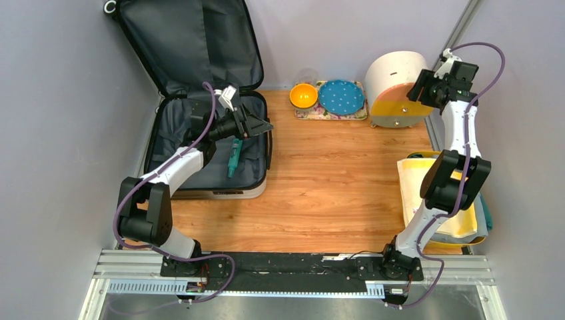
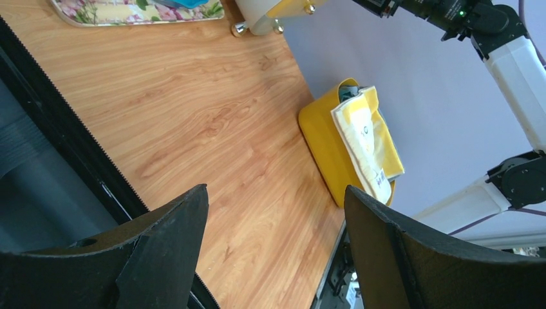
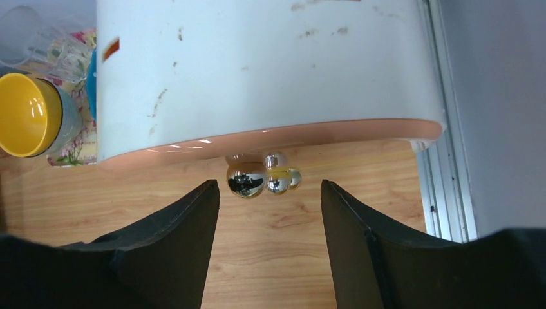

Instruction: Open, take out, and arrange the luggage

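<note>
The luggage [image 1: 193, 143] lies open at the back left of the table. Its lid leans against the wall and its dark grey lining shows. A teal item [image 1: 233, 159] rests inside near the right rim. My left gripper [image 1: 263, 125] hovers over that right rim, open and empty [image 2: 275, 188]; the zip edge [image 2: 64, 148] runs along the left of its wrist view. My right gripper [image 1: 424, 89] is at the back right, open and empty [image 3: 268, 183], just in front of the chrome knobs [image 3: 246, 179] of the round drawer box [image 3: 257, 71].
The round cream-and-orange drawer box [image 1: 396, 87] stands at the back right. A floral tray [image 1: 331, 115] beside it holds a yellow bowl [image 1: 303, 95] and a blue dotted plate [image 1: 341, 97]. A yellow bin [image 1: 472, 225] with folded cloth sits under the right arm.
</note>
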You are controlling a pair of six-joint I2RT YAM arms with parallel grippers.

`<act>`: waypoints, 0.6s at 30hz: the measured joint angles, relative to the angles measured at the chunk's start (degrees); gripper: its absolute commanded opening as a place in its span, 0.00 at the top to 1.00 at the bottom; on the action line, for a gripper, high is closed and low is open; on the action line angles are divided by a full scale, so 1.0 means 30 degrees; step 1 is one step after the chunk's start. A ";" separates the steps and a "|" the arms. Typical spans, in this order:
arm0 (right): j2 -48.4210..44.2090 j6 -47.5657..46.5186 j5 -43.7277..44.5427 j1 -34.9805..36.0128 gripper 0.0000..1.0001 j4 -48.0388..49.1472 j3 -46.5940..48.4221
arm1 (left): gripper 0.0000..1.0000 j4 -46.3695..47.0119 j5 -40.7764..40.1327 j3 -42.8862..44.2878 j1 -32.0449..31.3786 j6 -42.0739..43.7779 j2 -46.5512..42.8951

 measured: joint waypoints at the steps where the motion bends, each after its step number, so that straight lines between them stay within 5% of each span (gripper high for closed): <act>1: 0.0153 0.0146 -0.0087 -0.0007 0.38 -0.0175 0.0000 | 0.15 -0.0007 -0.0007 -0.0015 0.0029 0.0029 0.0000; 7: 0.0525 0.0634 -0.0393 -0.0007 0.43 -0.0372 0.0124 | 0.15 -0.0029 -0.0087 -0.0175 0.0080 0.0095 -0.0036; 18: 0.1231 0.1581 -0.1515 0.0044 0.88 -0.0488 0.0918 | 0.15 -0.0313 -0.0146 -0.0175 0.0146 0.0321 -0.0066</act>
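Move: The orange top drawer's knob sits almost at my right fingertips: about 1 cm farther out, 2 cm to the left and 1 cm lower. The cabinet's middle is roughly 10 cm ahead, 3 cm left and 8 cm down. The yellow drawer's knob is about 7 cm below my right hand, 1 cm ahead and 2 cm left; the blue plate is some 20 cm left, 9 cm ahead and 16 cm down. From my left hand the orange drawer's knob is about 44 cm right, 13 cm ahead and 2 cm below. I settle my right hand down a good centimetre beside the orange drawer's knob, ease about 1 cm forward, then shift some 1.5 cm left while my open fingers close and pinch the knob between their tips. My right wrist rolls slightly, left side rising about 5 degrees. ##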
